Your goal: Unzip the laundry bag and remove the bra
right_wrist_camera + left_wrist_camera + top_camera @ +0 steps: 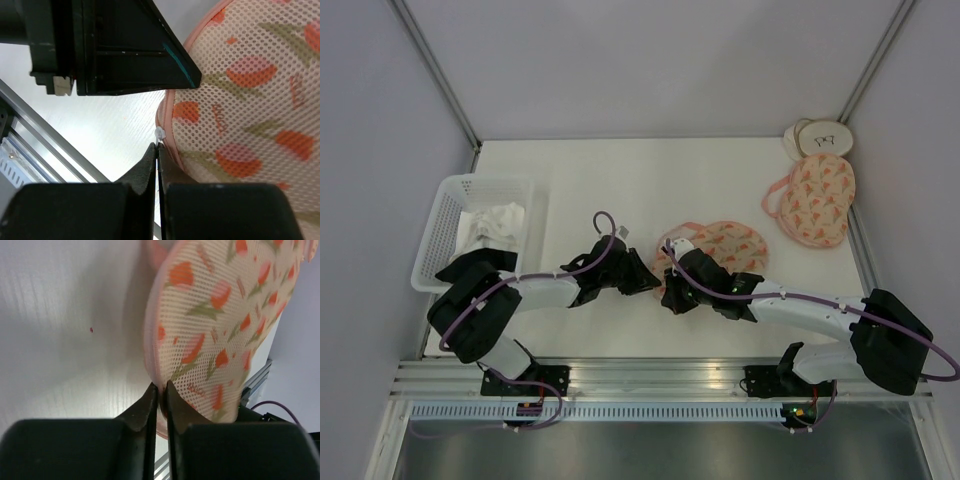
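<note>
The laundry bag (728, 245), peach mesh with orange-pink print and pink zip trim, lies at the table's middle. My left gripper (646, 276) is at its left edge. In the left wrist view the left gripper (162, 386) is shut on the bag's pink rim, and the bag (220, 315) bulges up to the right. My right gripper (672, 296) is at the bag's near-left edge. In the right wrist view the right gripper (157, 146) is shut on the small white zip pull (160, 134) on the bag (250, 100). The bra is hidden.
A rounder pouch (812, 200) of the same print lies at the back right, with white discs (818, 138) behind it. A white basket (470, 235) holding white cloth stands at the left edge. The left gripper's black body (110, 45) fills the top of the right wrist view.
</note>
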Tool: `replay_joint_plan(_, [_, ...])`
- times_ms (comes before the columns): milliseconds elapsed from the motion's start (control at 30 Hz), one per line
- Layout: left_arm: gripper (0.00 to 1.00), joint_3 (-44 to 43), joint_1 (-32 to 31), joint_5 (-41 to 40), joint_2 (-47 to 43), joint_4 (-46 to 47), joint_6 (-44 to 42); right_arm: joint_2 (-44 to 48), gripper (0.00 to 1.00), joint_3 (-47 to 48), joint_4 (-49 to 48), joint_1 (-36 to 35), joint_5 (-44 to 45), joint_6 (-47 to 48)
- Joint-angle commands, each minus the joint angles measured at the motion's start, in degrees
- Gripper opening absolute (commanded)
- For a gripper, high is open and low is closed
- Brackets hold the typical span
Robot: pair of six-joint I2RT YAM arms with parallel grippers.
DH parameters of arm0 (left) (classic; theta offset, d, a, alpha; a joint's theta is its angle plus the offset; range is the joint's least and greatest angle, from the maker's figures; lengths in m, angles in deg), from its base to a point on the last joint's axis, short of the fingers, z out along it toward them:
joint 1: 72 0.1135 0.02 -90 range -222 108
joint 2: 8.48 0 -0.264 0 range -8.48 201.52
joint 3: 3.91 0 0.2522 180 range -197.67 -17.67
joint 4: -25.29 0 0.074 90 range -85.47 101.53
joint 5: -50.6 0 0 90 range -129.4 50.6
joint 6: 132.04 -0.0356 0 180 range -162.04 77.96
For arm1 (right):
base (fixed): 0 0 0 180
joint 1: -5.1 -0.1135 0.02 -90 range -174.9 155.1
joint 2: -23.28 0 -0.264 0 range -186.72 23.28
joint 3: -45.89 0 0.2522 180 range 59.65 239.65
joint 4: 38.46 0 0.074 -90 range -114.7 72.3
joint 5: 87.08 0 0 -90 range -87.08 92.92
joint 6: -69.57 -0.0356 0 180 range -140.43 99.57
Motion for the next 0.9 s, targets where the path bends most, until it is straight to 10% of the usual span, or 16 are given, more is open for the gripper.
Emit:
replay_joint_plan(0, [0.07,-0.97,-0.66,2.14,1.40,6.33,3.59,0.43,0.00,0.92,-2.38,-0.06,-1.10,0.89])
replay_joint_plan(867, [0.02,7.47,0.14,-11.40,-15.65,-7.47,6.84,2.99,0.00,0.38,19.60,-0.14,19.98,-4.20])
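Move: The laundry bag's near-left edge sits between the left gripper's half-open tips. The zip pull, pinched in the right gripper, is roughly 3 cm back from the left hand and 1 cm to its right; the strap is some 12 cm ahead and 7 cm right. From the right hand, that bag edge is about 3 cm ahead and 1 cm left, and the bag's middle, on the side the pull is drawn to, about 10 cm ahead and 14 cm right. Shut the left gripper on the bag's edge beside the zip, then draw that edge about 4 cm to the left, lifting slightly and turning some 10 degrees counter-clockwise. Keep the zip pull pinched in the right gripper and haul it some 6 cm the other way, to the right, sinking about 2 cm late on and turning roughly 10 degrees clockwise. ##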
